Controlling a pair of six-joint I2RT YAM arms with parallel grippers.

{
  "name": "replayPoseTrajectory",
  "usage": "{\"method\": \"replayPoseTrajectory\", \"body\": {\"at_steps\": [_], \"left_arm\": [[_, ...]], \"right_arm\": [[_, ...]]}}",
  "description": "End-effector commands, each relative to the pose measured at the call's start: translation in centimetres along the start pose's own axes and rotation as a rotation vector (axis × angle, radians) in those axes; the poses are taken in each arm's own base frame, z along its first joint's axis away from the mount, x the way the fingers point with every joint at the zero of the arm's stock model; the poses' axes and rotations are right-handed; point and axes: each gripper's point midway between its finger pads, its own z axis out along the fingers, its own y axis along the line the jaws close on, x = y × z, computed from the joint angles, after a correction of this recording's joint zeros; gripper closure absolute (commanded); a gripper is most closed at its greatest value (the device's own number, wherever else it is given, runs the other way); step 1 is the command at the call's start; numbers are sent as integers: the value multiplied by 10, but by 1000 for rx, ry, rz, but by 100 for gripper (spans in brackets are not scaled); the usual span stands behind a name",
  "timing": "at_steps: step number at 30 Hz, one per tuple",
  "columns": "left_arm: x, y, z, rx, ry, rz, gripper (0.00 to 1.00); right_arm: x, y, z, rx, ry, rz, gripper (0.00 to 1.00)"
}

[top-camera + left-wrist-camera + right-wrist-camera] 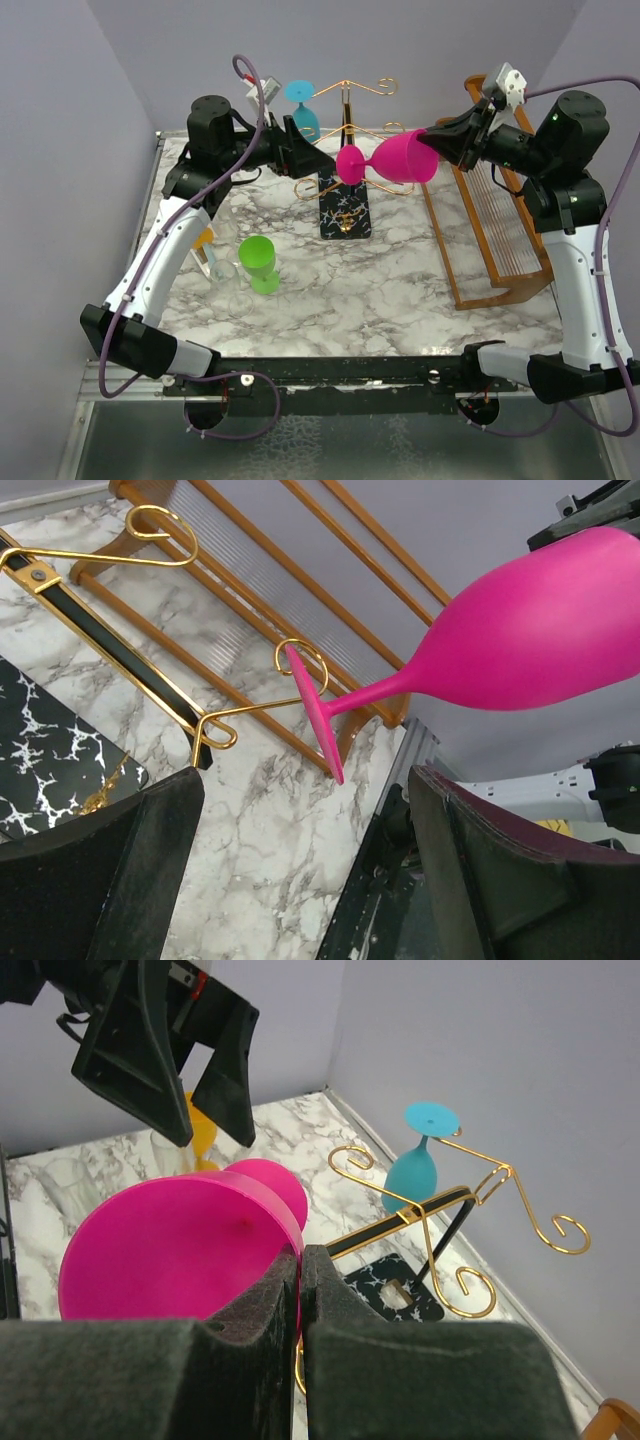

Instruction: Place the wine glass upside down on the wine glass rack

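Note:
A pink wine glass [402,158] hangs on its side above the table, its foot [352,163] pointing left. My right gripper [441,145] is shut on the rim, one finger inside the bowl [170,1250] and one outside [302,1260]. The left gripper [312,165] stands open just left of the foot. In its wrist view the foot [315,715] lies beyond the fingertips [305,778], with nothing between them. The gold wire wine glass rack [345,128] stands behind and below the glass on its black speckled base [344,212]. One curled arm [250,710] lies close to the foot.
A blue glass [302,108] hangs upside down on the rack's left side [415,1165]. On the marble table [350,290] a green glass [259,262] stands near the left arm, with an orange and a clear one [207,245] beside it. A brown wooden slatted rack [490,230] fills the right side.

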Motion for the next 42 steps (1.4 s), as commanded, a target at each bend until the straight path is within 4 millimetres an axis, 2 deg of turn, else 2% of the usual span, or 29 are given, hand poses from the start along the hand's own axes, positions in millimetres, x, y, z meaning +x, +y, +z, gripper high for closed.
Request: {"method": "replayPoseTrajectory", "body": {"at_steps": [1,12,19,27,36,42], "left_arm": [[-1,-4,4,29,-11,-8,16],[0,-16,14,59,-7,-22,20],[2,-15,26,61,13,-34,41],[5,-16,31,78,29,-28,58],[7,-14,38,82,39,-31,83],[5,-14,38,76,35,-23,94]], "right_arm": [[-22,-9,0,52,-62,-3,99],[-21,-15,2,80,-79,37,99],[-16,-15,4,75,-80,42,99],[-4,-19,7,85,-65,44,99],[4,-13,9,46,-63,58,99],[6,-10,7,40,-62,56,99]]}}
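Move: The pink wine glass's foot is the left hand's mark: about 6 cm to its right, 1 cm back and 2 cm below. The rack's lowest arm crosses some 12 cm ahead and 8 cm right of that hand, roughly 26 cm lower; the hanging blue glass is about 25 cm ahead, 5 cm left and 16 cm down. The right hand already holds the rim, with the foot some 15 cm to its left, level fore and aft, about 7 cm below. The left fingers close from wide open and pinch the near edge of the pink glass's foot, after that hand eases about 4 cm right and 2 cm down onto it, fingertips dipping some 5 degrees. The right hand keeps its grip on the rim, drifting 2 cm forward while it rises slightly, then sinks back, tilting about 5 degrees. ##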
